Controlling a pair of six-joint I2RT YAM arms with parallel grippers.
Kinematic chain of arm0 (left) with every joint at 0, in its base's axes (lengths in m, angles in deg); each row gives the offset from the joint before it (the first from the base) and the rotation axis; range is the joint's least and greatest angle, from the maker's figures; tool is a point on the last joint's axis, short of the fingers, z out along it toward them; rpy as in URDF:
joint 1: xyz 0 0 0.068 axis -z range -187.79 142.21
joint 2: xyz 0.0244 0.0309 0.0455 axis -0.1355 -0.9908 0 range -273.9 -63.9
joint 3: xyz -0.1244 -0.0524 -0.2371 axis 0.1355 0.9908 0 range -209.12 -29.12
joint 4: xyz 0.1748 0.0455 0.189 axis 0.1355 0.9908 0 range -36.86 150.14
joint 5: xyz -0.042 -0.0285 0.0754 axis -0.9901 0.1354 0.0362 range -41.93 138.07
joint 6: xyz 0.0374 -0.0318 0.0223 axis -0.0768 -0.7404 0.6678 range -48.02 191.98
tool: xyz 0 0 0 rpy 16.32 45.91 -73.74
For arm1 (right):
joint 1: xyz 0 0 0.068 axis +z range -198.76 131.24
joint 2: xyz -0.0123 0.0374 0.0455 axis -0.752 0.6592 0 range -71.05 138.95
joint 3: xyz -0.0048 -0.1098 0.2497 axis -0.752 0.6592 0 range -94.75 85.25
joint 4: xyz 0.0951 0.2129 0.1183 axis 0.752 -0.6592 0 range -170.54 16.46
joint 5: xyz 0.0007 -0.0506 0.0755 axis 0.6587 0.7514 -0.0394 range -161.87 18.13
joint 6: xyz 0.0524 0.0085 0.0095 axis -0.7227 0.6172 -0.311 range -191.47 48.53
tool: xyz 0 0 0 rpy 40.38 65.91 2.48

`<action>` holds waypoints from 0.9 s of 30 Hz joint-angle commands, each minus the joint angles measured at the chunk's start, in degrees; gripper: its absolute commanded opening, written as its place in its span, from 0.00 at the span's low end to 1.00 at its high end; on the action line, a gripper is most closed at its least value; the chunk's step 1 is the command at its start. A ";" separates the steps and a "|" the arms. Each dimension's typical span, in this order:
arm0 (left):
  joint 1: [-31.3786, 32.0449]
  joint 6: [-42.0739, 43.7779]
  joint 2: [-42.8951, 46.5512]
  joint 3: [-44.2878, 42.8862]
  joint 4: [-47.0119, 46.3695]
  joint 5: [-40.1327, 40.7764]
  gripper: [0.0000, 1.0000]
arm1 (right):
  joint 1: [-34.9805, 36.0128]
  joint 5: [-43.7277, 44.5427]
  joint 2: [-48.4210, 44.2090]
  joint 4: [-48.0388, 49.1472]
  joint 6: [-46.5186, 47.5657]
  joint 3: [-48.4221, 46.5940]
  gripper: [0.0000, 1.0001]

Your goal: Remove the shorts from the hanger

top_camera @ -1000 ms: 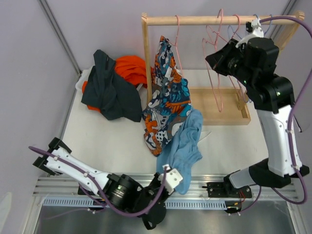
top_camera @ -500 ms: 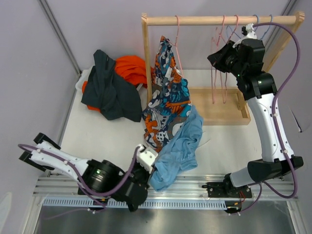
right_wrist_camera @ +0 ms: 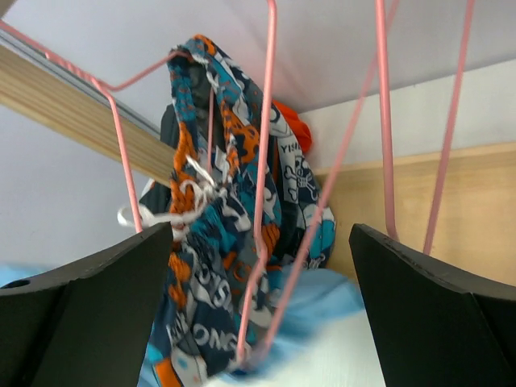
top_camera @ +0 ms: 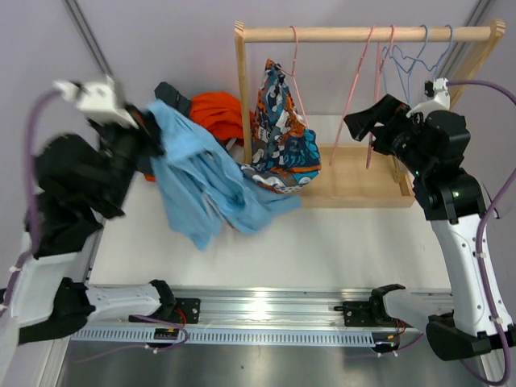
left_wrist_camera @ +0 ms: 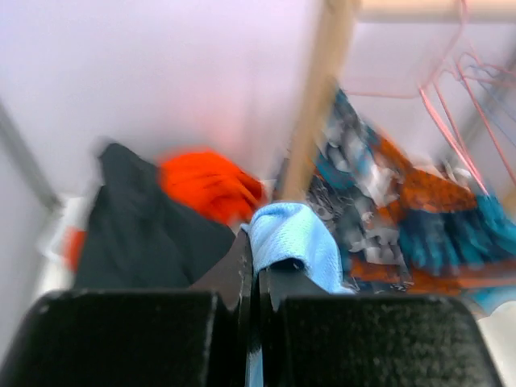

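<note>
The light blue shorts [top_camera: 211, 184] hang off the hanger, pinched in my shut left gripper [top_camera: 149, 127] raised over the table's far left; in the left wrist view a fold [left_wrist_camera: 294, 235] bulges over the closed gripper [left_wrist_camera: 256, 251]. The cartoon-print shorts [top_camera: 280, 137] still hang on a pink hanger [top_camera: 294, 60] at the left end of the wooden rack [top_camera: 363, 34]. My right gripper [top_camera: 364, 121] stands open to the right of them, and in its wrist view the gripper [right_wrist_camera: 260, 278] straddles a bare pink hanger [right_wrist_camera: 262, 185] without touching, the print shorts [right_wrist_camera: 205, 266] just behind.
Orange-red shorts [top_camera: 216, 113] and dark shorts [top_camera: 171, 95] lie piled at the back left. More pink hangers [top_camera: 375, 97] and blue hangers [top_camera: 415, 56] hang bare on the rod. The rack's wooden base [top_camera: 359, 184] sits at the back right.
My left arm swung from the near edge up to the far left, dragging the light blue shorts with it. The right gripper opened and dropped lower; the bare hangers swung back.
</note>
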 commanded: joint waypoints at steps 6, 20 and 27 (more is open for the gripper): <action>-30.39 8.52 -30.84 -42.92 -4.04 -25.04 0.00 | -0.05 1.46 -9.07 -0.80 0.75 10.15 1.00; -52.74 -8.98 -56.79 -39.77 -22.59 -52.29 0.00 | 0.04 -5.14 -22.26 0.60 2.51 23.44 0.99; -53.09 -13.73 -50.13 -14.65 -25.58 -51.86 0.99 | 0.39 -12.15 -21.30 7.10 1.02 21.77 0.99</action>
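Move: The left hand already holds the light-blue shorts. The basket, buried under the clothes pile, is about 30 cm ahead of that hand, 8 cm to its left and 35 cm below. On the pile, the red shorts lie some 33 cm ahead and 2 cm right. The patterned shorts hang about 12 cm ahead and 21 cm right. From the open right hand, they hang about 18 cm left, 2 cm ahead and 11 cm lower; the empty pink hangers are roughly 7 cm ahead, straight in front. Swing the left gripper up about 14 cm first, fingertips tilting up, while reaching forward with the light-blue shorts; carry on over the clothes pile, nearly 40 cm forward in all, then sink some 30 cm from the peak, tip the fingers below level and open them wide to let go. Meanwhile draw the open right gripper back and down from the pink hangers, about 9 cm back. ##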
